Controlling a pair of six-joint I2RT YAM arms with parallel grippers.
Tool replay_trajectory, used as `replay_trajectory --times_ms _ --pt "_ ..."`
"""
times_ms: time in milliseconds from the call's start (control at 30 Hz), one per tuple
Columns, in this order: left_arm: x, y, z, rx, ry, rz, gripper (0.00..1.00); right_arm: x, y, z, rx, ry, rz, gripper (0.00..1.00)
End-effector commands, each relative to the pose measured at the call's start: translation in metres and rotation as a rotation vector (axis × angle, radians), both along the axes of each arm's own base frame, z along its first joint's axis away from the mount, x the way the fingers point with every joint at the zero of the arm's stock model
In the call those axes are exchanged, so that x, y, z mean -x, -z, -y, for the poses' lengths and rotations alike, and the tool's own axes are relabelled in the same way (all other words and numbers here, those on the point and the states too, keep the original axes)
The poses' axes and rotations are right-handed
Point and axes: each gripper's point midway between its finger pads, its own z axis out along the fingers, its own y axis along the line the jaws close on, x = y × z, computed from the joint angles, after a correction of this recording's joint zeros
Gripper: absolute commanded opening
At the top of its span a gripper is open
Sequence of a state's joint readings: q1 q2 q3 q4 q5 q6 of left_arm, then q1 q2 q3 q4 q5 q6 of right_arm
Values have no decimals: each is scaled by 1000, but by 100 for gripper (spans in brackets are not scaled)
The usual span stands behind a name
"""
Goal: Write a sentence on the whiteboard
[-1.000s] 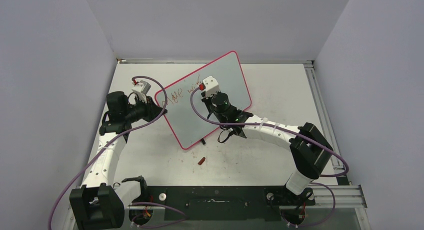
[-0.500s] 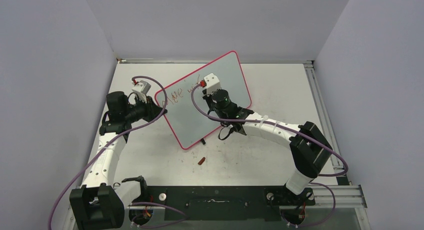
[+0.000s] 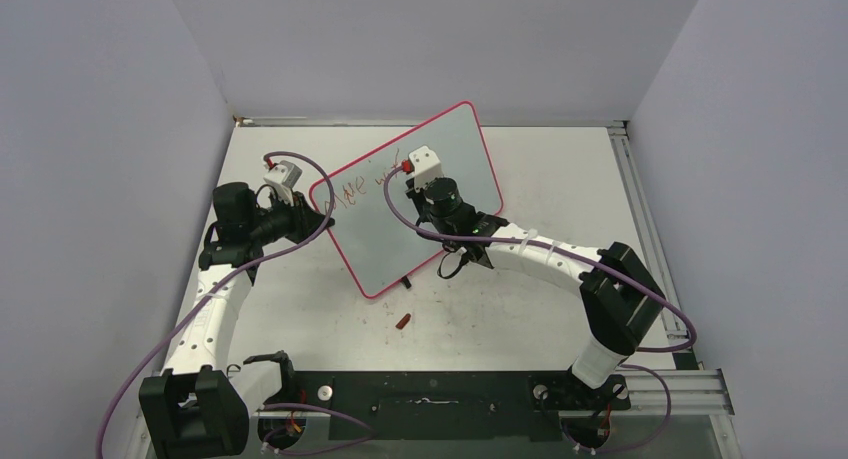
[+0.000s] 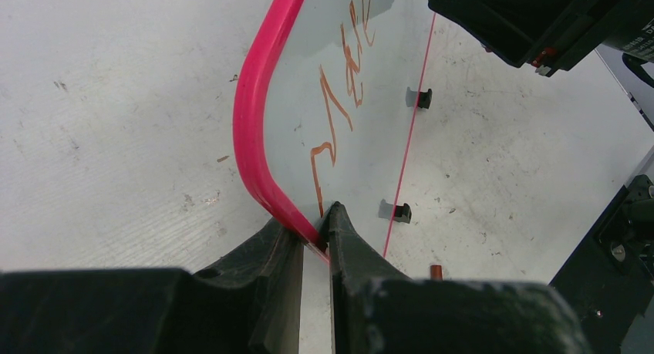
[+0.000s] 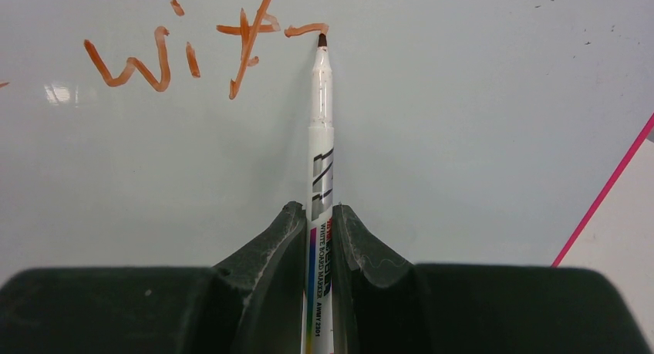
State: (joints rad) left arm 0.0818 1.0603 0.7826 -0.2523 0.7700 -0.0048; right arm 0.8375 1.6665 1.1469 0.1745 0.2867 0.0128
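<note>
The whiteboard (image 3: 400, 249) stands tilted on the table, pink-rimmed. My left gripper (image 3: 322, 217) is shut on the rim at its left corner (image 4: 254, 115), one finger on each face (image 4: 312, 230). The sentence (image 3: 355, 189) runs in red-brown letters across the upper part (image 4: 339, 107). My right gripper (image 3: 413, 184) is shut on a white marker (image 5: 321, 138), pinching its barrel (image 5: 318, 215). The marker's tip touches the board at the end of a short stroke just after the letters "wit" (image 5: 154, 57).
A small red marker cap (image 3: 404, 321) lies on the table in front of the board. Two black feet (image 4: 401, 212) prop up the board's lower edge. Grey walls close in the table on three sides, and a metal rail (image 3: 640, 229) runs along its right edge.
My right gripper has shifted slightly to the right along the board with the marker. The left gripper and the board have not moved.
</note>
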Motion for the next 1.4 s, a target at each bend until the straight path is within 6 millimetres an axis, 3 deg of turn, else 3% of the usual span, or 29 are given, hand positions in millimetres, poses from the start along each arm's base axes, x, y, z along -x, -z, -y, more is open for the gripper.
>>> replay_trajectory --times_ms 0,833,933,1033,1167,1200,1367 --pt "-10 8 -22 -133 -64 41 0 3 13 -5 18 -21 -36 5" --pt "-10 6 -23 -136 -73 46 0 20 30 -2 49 -25 -86 5" --pt "-10 6 -24 -137 -77 46 0 22 25 -1 41 -25 -82 5" --pt "-10 5 -27 -147 -98 45 0 27 5 -3 12 -40 -60 5" --pt "-9 -1 -32 -161 -139 61 27 38 -32 2 -35 -68 -37 5" --pt "-9 -3 -35 -166 -156 71 40 42 -36 5 -33 -73 -44 5" --pt "-4 -13 -40 -177 -199 124 65 62 -52 25 -37 -79 -69 5"
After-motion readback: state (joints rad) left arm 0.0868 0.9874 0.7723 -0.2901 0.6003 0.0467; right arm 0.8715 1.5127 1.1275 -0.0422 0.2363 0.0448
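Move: The marker tip rests on the whiteboard about 7 cm ahead of the right hand, 3 cm to its left and 4 cm lower, at the end of a short cross stroke. The "wit" letters stand some 4 cm left of that tip and 3 cm nearer; "Made" lies about 13 cm left of the right hand, level with it. The left gripper pinches the board's left edge; from it the tip's spot lies roughly 14 cm ahead, 14 cm right, about level. Keep the marker pinched and draw its tip down the sloping board from the cross stroke: bring the right hand back and down together, about 3 cm in all, tipping slightly down. Then lift the tip clear, pulling up and back some 4 cm. As it rises, open the left gripper to about half and ease it some 2 cm left, off the board's edge. ##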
